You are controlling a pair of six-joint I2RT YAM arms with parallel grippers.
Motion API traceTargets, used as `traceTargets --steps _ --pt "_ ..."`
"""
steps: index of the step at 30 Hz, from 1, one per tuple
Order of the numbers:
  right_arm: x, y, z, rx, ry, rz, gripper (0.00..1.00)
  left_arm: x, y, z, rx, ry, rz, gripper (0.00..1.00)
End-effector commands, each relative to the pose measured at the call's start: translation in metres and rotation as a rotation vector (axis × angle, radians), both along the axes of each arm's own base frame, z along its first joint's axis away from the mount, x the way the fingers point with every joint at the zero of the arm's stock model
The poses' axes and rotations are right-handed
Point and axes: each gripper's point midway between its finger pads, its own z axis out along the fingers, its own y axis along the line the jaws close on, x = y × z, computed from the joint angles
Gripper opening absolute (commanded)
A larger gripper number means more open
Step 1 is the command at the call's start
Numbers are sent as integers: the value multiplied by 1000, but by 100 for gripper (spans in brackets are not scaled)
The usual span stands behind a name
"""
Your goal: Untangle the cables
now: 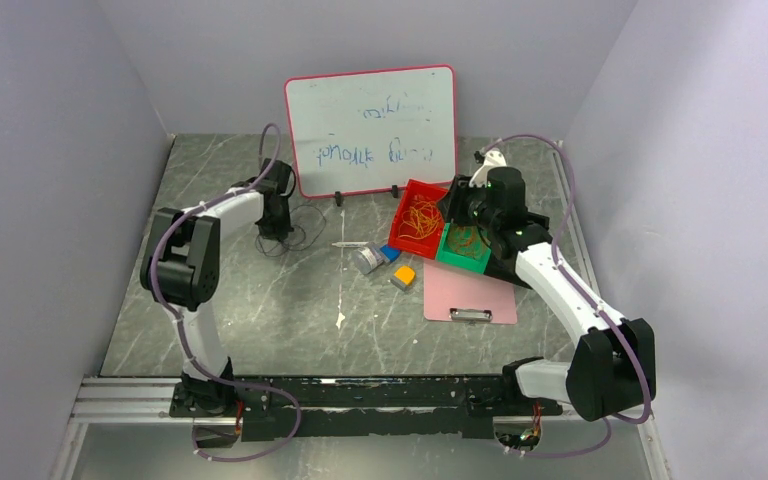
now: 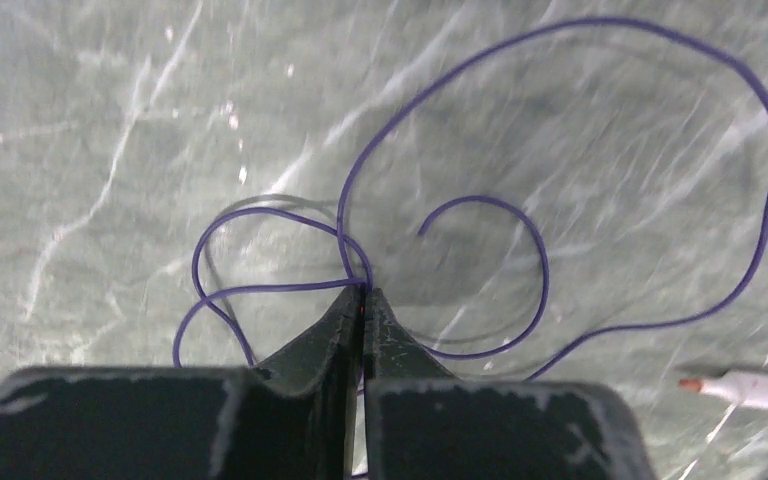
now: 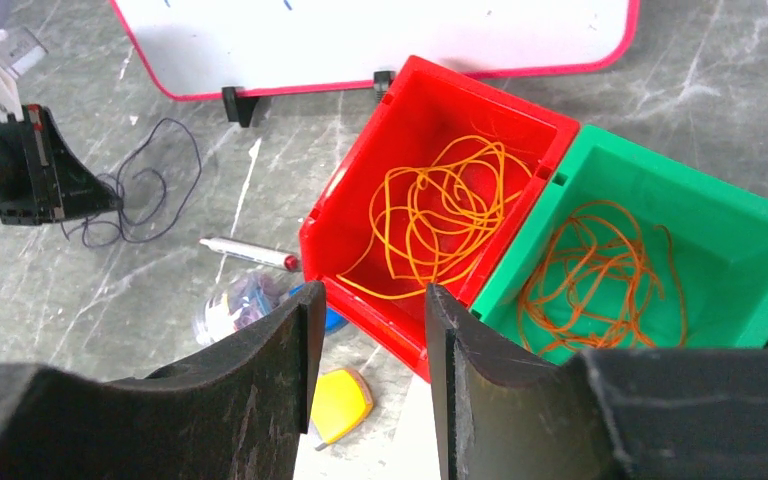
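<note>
A thin dark purple cable lies in loose loops on the grey marble table. My left gripper is shut on it where the loops cross near its tips. The top view shows the same cable left of the whiteboard, under the left gripper. A yellowish-orange cable lies coiled in the red bin. A darker orange cable is in the green bin beside it. My right gripper hovers open above the bins, with nothing between its fingers.
A red-framed whiteboard stands at the back. A white marker, a clear small bottle and a yellow block lie left of the red bin. A pink clipboard lies in front of the bins.
</note>
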Motion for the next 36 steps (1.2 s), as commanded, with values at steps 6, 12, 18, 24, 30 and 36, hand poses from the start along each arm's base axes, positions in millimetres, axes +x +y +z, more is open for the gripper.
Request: traceTargets --steps 6,12,18,24,30,36 --pt "-10 56 5 20 -37 214 45 -53 -19 41 -130 -100 -48 7" --pt "-30 114 -10 55 4 438 45 -94 -53 60 -199 -157 -139 7" --pt "-48 166 -25 53 38 592 45 -123 -84 68 -261 -207 -244 7" --pt "-62 201 -38 77 66 681 45 -129 -85 70 -259 -222 -239 7" --pt "-76 220 -54 36 50 753 46 -123 -67 79 -206 -260 -114 13" --pt "-87 232 -70 -25 -29 818 48 -114 -67 91 -249 -299 -53 50"
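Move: The left fingers, almost on the table, already pinch the purple cable, whose loops centre about 4 cm to their right and 2 cm ahead. The bare table patch it is taken to is some 12 cm back and 7 cm right; the marker lies about 20 cm right and 2 cm back. From the right hand, 19 cm above the table, the cable is some 39 cm left and 5 cm ahead, the red bin 9 cm ahead and 4 cm left, the jar 19 cm left and 3 cm back. Still pinching the cable, the left hand draws it back about 13 cm, then also lifts and carries it right, pauses, and opens halfway to let go some 7 cm above where it began. Meanwhile the right hand, fingers staying half open, sweeps some 22 cm left towards the cable, drawing back and sinking as well, and turns about 45 degrees counter-clockwise. ##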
